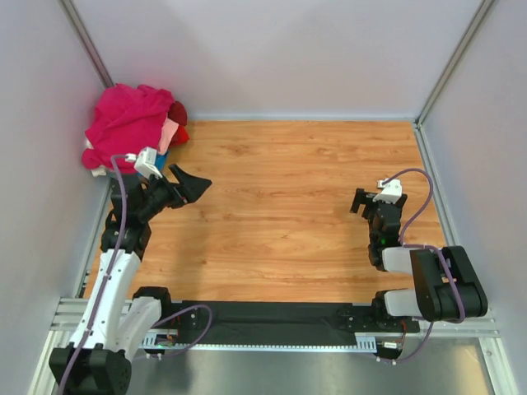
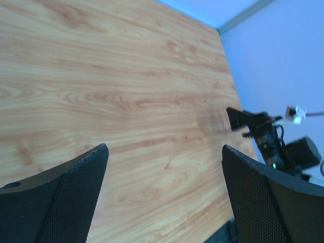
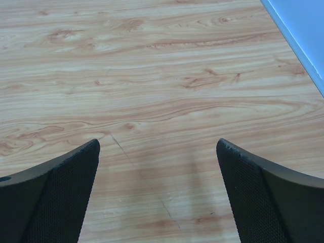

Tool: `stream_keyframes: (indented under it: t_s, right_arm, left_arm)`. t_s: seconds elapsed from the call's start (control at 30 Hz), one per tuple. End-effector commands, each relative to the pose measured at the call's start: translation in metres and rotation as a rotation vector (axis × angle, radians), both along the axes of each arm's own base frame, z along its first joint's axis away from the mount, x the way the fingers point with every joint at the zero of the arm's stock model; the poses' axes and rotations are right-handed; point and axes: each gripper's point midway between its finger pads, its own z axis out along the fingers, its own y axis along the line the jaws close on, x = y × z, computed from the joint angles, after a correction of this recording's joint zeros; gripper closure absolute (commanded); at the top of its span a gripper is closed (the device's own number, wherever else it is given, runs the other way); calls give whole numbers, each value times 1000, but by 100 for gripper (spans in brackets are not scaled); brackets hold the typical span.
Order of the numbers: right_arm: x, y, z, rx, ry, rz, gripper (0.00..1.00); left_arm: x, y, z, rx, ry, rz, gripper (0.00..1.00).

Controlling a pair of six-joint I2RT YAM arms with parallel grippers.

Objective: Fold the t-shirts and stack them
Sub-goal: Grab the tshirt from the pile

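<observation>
The t-shirts lie in a heap at the far left corner: a large magenta-pink one [image 1: 123, 122] on top, with salmon pink [image 1: 170, 133], red [image 1: 179, 113], a bit of blue [image 1: 162, 155] and cream-white [image 1: 97, 170] showing at its edges. My left gripper [image 1: 191, 181] is open and empty just right of and in front of the heap, above bare wood; its wrist view [image 2: 164, 152] shows only table between the fingers [image 2: 71, 197]. My right gripper [image 1: 360, 202] is open and empty at the right side, over bare wood [image 3: 158, 144]. No shirt shows in either wrist view.
The wooden table [image 1: 288, 214] is enclosed by grey walls on the left, back and right. A black rail [image 1: 280, 317] runs along the near edge between the arm bases. The right arm [image 2: 273, 139] shows in the left wrist view.
</observation>
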Motion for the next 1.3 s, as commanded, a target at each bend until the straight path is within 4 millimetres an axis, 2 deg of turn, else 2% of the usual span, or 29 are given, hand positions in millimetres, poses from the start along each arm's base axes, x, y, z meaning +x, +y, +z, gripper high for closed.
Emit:
stream_keyframes:
  t_s: [0.0,0.03,0.1,0.17,0.23,0.3,0.33,0.37,0.4,0.43,0.5,0.57,0.6,0.67,0.73,0.77,0.8,0.83,0.87,0.9,0.93,0.97,1.0,1.03,1.07,1.1,1.13,1.23,1.27]
  right_arm:
    - [4,3,19,-3,-78,13,0]
    - [5,3,19,-4,-73,14,0]
    - [6,3,18,-4,-72,11,0]
    - [5,2,18,-5,-72,8,0]
    - [6,-3,19,-1,-68,-28,0]
    - [6,-13,19,13,-69,-92,0]
    - [5,-18,19,18,-70,-128,0]
    - [4,-18,19,19,-68,-127,0]
    - [4,-16,24,22,-96,-127,0]
    - [-2,-19,21,8,-95,-154,0]
    - [-5,-20,27,0,-124,-179,0]
    - [-6,-19,26,-3,-113,-177,0]
    - [-6,-19,28,-5,-125,-177,0]
    - [-6,-19,27,-5,-120,-176,0]
    - [-4,-18,27,-4,-116,-174,0]
    - [-3,-18,28,-3,-115,-176,0]
    - [-3,-18,27,-6,-108,-177,0]
    - [-4,-18,27,-4,-112,-177,0]
    - [-4,-19,27,-4,-110,-177,0]
    - [-3,-19,27,-2,-108,-179,0]
    - [-2,-19,27,-2,-106,-178,0]
    - [-2,-20,27,-3,-106,-181,0]
    - [0,-16,28,-2,-105,-152,0]
    - [9,-11,50,-57,-113,-136,0]
    - [-4,-10,29,-87,9,-120,0]
    - [16,6,71,-63,-26,-51,0]
    - [14,6,95,-40,-71,-57,0]
    - [16,14,120,27,-123,-31,0]
    - [16,19,116,57,-111,-14,0]
  left_arm:
    - [4,32,-12,43,145,213,0]
    - [9,28,-7,59,116,174,0]
    - [15,23,-22,82,215,125,1]
    - [21,18,-10,89,177,105,5]
    - [27,37,1,180,147,228,4]
    - [35,69,3,289,170,399,2]
    - [34,80,17,339,187,442,0]
    - [43,95,8,407,251,498,0]
    - [46,116,10,490,288,592,0]
    - [47,126,32,541,303,624,0]
    - [68,142,40,618,345,697,2]
    - [83,148,35,676,369,697,3]
    - [92,148,48,674,339,704,2]
    - [109,149,47,709,337,694,1]
    - [124,153,63,725,302,690,1]
    - [139,151,52,730,328,659,1]
    - [146,154,52,727,334,659,1]
    - [155,162,66,707,316,683,0]
    - [170,161,49,696,359,653,1]
    - [180,157,59,674,332,638,1]
    - [187,167,56,665,342,648,2]
    - [198,171,40,665,374,636,2]
    - [205,174,44,662,359,649,2]
    - [214,179,37,663,368,656,3]
    - [216,182,31,669,383,660,3]
    - [222,184,34,665,367,673,3]
    - [225,186,31,665,368,680,3]
    - [234,203,27,663,368,740,3]
    - [237,209,21,665,380,755,3]
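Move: The pink t-shirt on top of the pile lies about 27 cm ahead of the left hand, 21 cm to its left and 12 cm below. The dark red cloth at the pile's right edge is some 28 cm ahead and 4 cm left of that hand; the pale pink cloth beside it is about 26 cm ahead and 9 cm left, both some 17 cm lower. From the right hand, the pink t-shirt lies roughly 20 cm ahead and 79 cm left, slightly higher. Towards the pink t-shirt on the pile the left hand sweeps about 30 cm, forward and left, dipping briefly, then rising and sinking again to about its starting height; its fingers swing counter-clockwise from forward-right to forward-left and tip well down, staying wide open, with no grip taken. The right hand, open and empty, creeps slightly right, then lifts about 11 cm over bare table. ##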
